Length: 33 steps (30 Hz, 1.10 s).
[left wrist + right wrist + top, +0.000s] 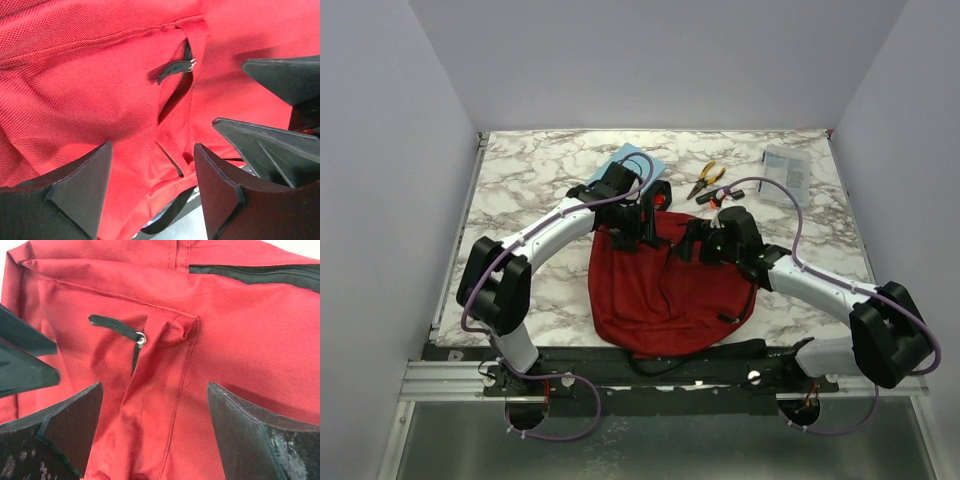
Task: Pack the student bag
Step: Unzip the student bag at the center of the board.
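Observation:
The student bag (665, 290), dark red fabric, lies crumpled at the table's near middle. Both grippers hang over its far end, facing each other. My left gripper (645, 228) (152, 147) is open, its jaws astride a fold of red fabric beside a partly open zipper slit with a black pull (175, 70). My right gripper (697, 242) (155, 385) is open too, with a raised ridge of fabric between its fingers, just below the same black pull (117, 327). Each wrist view shows the other gripper's fingertips (280, 80) (20, 360) close by. A second black zipper (260, 272) runs along the bag's top.
A light blue book (632, 160) lies behind the left arm. Yellow-handled pliers (705, 180) and a small black-and-red item (662, 195) sit behind the bag. A clear plastic pouch (785, 172) is at the back right. Grey walls enclose the marble table (520, 180).

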Each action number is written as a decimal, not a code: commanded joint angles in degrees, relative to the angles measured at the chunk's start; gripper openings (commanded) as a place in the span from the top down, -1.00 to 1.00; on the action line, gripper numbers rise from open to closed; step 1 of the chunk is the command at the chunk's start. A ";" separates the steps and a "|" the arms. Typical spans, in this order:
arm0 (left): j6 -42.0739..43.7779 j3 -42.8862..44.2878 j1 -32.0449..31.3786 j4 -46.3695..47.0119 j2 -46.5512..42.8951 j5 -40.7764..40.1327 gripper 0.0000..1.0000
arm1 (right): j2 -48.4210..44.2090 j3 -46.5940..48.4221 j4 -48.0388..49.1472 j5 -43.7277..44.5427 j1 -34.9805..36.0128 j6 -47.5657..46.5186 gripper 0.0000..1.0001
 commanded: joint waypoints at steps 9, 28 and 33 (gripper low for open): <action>2.69 -0.93 0.31 0.12 6.16 -0.35 -0.36 | 10.85 1.16 9.45 -10.86 -0.38 3.24 -0.40; 2.21 1.53 1.09 0.56 10.90 3.72 0.73 | 11.51 1.16 0.73 0.30 -0.45 -4.86 0.99; 2.21 1.69 1.19 0.73 10.35 6.05 1.00 | 11.49 4.36 -4.51 2.79 -0.39 -7.42 0.99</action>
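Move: The bag cloth I'm after lies about 6 cm beneath each of my open hands: straight below my left one, some 1 cm to the left of my right one. The zip slider, on the bag top between them, is about 2 cm ahead and 4 cm right of my left hand. From my right hand, the pliers stand some 16 cm ahead and 3 cm right, on the table. The red torch is about 10 cm ahead and 2 cm right of my left hand. I lower both hands onto the bag, either side of the zip just behind its slider. My left goes almost straight down some 7 cm, tipping slightly, and shuts on a fold of red cloth; my right slants left about 3 cm while sinking 5.5, then eases back right about 2 cm as its fingers shut on the flap beside the zip. ##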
